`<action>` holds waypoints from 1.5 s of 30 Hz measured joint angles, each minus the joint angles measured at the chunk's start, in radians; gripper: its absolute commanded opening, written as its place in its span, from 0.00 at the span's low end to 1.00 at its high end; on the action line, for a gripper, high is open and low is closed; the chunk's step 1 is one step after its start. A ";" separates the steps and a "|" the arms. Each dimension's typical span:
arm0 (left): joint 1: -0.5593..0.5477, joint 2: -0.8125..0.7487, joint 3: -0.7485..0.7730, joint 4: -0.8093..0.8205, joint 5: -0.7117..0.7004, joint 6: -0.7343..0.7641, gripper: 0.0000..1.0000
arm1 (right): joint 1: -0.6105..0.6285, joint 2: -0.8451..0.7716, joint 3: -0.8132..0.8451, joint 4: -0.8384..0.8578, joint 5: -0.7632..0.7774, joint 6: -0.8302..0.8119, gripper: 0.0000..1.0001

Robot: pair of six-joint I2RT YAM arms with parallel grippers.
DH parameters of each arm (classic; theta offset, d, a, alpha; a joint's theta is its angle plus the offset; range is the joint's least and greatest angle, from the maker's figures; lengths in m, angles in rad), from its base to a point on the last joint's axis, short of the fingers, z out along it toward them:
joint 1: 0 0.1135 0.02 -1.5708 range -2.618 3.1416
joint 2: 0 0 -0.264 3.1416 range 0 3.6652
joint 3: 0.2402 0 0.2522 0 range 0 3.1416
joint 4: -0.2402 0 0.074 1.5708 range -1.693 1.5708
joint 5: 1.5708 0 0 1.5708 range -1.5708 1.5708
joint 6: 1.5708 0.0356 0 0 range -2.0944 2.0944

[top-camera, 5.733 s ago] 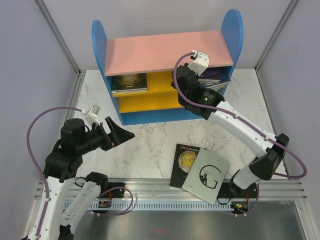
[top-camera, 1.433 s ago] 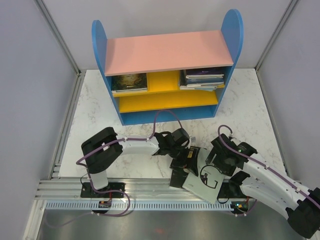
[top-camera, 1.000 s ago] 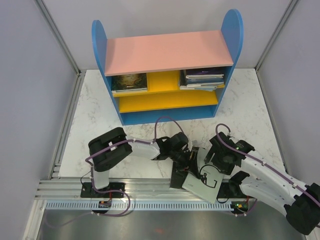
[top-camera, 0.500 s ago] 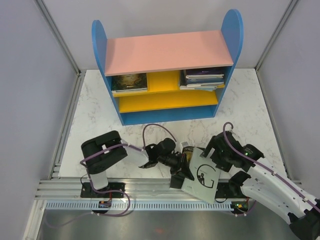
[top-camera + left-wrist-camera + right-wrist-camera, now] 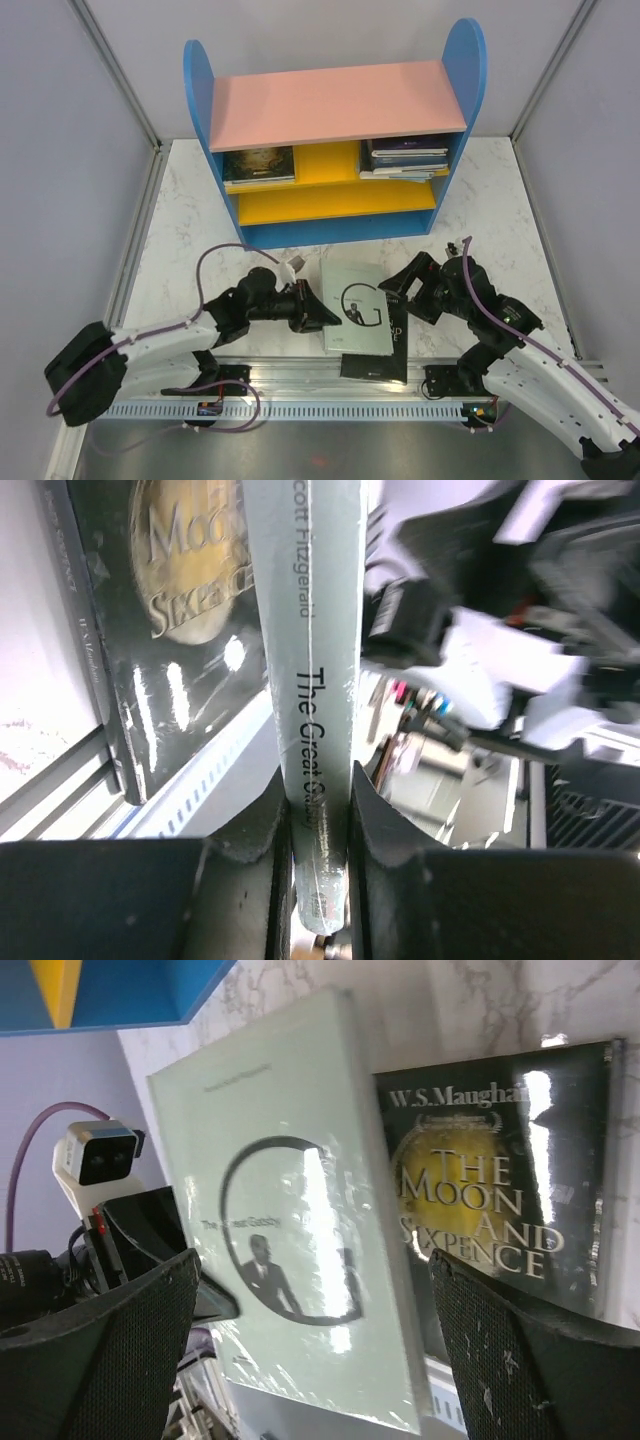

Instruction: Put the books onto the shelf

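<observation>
My left gripper (image 5: 322,316) is shut on the spine edge of the pale grey book with the large "G" (image 5: 356,303). In the left wrist view its jaws (image 5: 320,820) clamp that spine (image 5: 310,630). The grey book lies partly over a black book (image 5: 376,362) near the table's front edge. My right gripper (image 5: 401,297) stands open just right of the grey book, holding nothing. Its wrist view shows the grey cover (image 5: 290,1210) and the black cover (image 5: 500,1180) between its wide fingers (image 5: 100,1360). The shelf (image 5: 335,100) stands at the back, with books at the left (image 5: 258,163) and right (image 5: 405,155) of its upper level.
Grey walls enclose the marble table (image 5: 190,230) on three sides. A metal rail (image 5: 300,385) runs along the front edge by the arm bases. The shelf's blue base (image 5: 130,990) shows at the top of the right wrist view.
The left gripper closed on the grey book and drew it left and back, uncovering the black book's lower half. The right gripper came down from the shelf to beside the book and opened wider.
</observation>
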 measured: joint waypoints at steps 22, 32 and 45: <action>0.156 -0.576 -0.143 -0.294 -0.164 -0.103 0.02 | 0.221 0.178 -0.107 0.511 -0.078 0.114 0.98; 0.157 -0.697 -0.151 -0.347 -0.196 -0.119 0.02 | 0.255 0.130 -0.090 0.397 -0.039 0.117 0.97; 0.163 -0.756 -0.151 -0.369 -0.224 -0.145 0.02 | 0.261 0.179 -0.166 0.641 -0.114 0.179 0.62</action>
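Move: From the open right hand, the middle of the Great Gatsby book is about 10 cm left, 2 back and 4 lower; the Moon and Sixpence book is some 4 left, 9 back and 12 below. The left hand already pinches the Gatsby's spine; from it the shelf's empty lower board is about 22 ahead, level sideways and 3 lower, and the Moon book some 9 right, 7 back and 9 lower. Still pinching the Gatsby by its spine, the left hand carries it about 8 cm left, with some rise (a short dip partway) and a little forward towards the shelf, turning it some 25 degrees counter-clockwise. The open right hand follows about 10 cm left towards the book's free edge, rolls its left side up, and at the end starts to close around the near right corner; a firm grip can't be seen yet. ##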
